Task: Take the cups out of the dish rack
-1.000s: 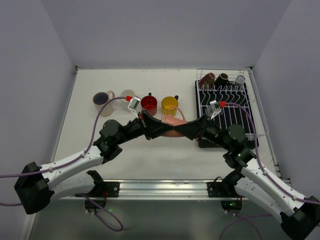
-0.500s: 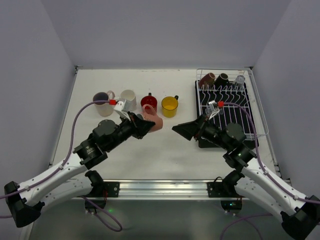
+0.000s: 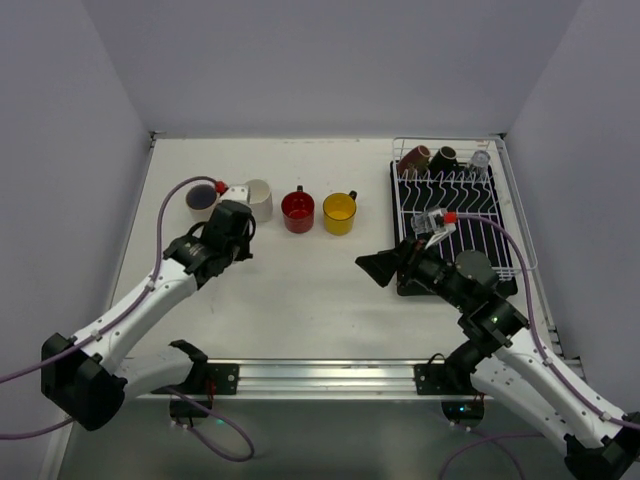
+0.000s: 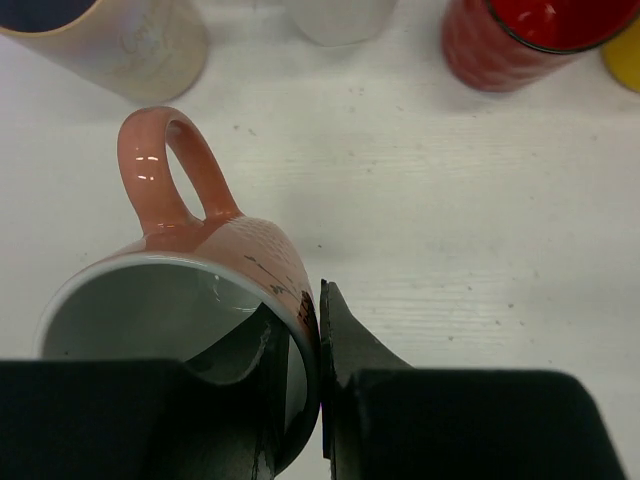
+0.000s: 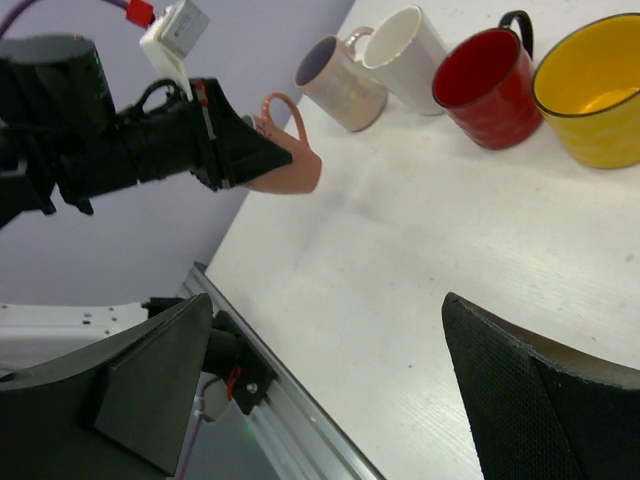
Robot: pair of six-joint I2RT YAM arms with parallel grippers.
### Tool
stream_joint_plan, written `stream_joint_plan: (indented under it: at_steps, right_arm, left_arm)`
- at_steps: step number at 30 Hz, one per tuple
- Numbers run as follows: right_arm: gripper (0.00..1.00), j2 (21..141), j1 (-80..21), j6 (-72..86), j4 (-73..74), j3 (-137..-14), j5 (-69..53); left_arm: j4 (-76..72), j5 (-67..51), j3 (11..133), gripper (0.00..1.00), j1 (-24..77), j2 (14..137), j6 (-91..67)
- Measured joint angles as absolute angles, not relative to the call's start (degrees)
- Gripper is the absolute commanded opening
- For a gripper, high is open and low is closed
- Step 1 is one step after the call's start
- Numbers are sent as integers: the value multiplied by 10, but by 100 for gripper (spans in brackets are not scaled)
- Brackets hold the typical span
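Note:
A salmon-pink mug [image 4: 200, 250] hangs from my left gripper [image 4: 297, 320], which is shut on its rim with one finger inside and one outside. The handle points away from the wrist. In the right wrist view the same mug [image 5: 290, 165] is held just above the table, near the pale mug with a purple inside [image 3: 203, 200]. From above, my left gripper [image 3: 228, 222] hides the mug. My right gripper [image 3: 380, 268] stands wide open and holds nothing, left of the dish rack [image 3: 470, 225]. A brown mug [image 3: 416, 158], a black mug [image 3: 443, 158] and a clear glass [image 3: 480, 160] sit at the rack's far end.
A white mug [image 3: 258, 198], a red mug [image 3: 297, 211] and a yellow mug [image 3: 339, 212] stand in a row on the table with the pale one. The rack rests on a black tray [image 3: 405, 283]. The table's near edge meets a metal rail [image 3: 320, 375].
My left arm has swung left from the table's middle, carrying the salmon mug to beside the pale mug. My right gripper has opened wide and drawn back toward the rack.

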State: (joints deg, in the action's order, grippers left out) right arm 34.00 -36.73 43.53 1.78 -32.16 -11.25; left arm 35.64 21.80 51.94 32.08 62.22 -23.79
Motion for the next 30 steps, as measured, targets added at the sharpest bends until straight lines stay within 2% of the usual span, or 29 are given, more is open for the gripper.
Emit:
stream_joint_plan:
  at_steps: [15,18,19,21,22,24,25,28,29,30]
  right_arm:
    - [99,312,-367,342,122,-324,-74]
    - [99,313,-367,332,133,-324,-64]
    - [99,314,-367,329,134,-324,-58]
    - [98,319,-367,321,139,-325,-49]
    - [95,323,-367,317,144,-326,-43]
    - [90,334,-367,307,159,-333,-34]
    - [87,342,-367,302,167,-339,-26]
    - [74,371,-367,285,190,-367,-3]
    - [60,384,-367,279,199,-380,10]
    - [54,395,-367,270,204,-392,21]
  left_arm:
    - [312,152,577,0,179,823,-181]
    - [302,137,577,13,164,842,-182]
    - [298,131,576,23,160,845,-182]
    - [291,125,574,32,156,847,-182]
    - [286,122,574,41,155,846,-181]
    - [272,120,574,48,155,846,-177]
    - [269,119,574,55,155,846,-176]
    - [263,119,573,68,154,842,-172]
    - [263,118,573,70,154,839,-171]
    - [262,117,573,73,154,835,-170]
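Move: The pink cup, already pinched by its wall in the left fingers, is bound for a clear spot about 6 cm ahead of that hand, 8 cm left and 11 cm down. The cream mug stands roughly 16 cm ahead and 12 cm left, the white cup about 18 cm ahead, 1 cm right. From the empty right hand the rack's near glass lies some 19 cm ahead, 13 cm right and 19 cm down; the yellow cup about 21 cm ahead, 11 cm left. The pink cup is carried by the left hand forward, down and somewhat left, about 7 cm each forward and down, to the table just short of the cream mug; the fingers, tipping slightly steeper, then open around its wall and start to rise. Meanwhile the right hand sinks about 5 cm and shifts right towards the rack glass, its fingers tipping down and beginning to narrow from wide open. ##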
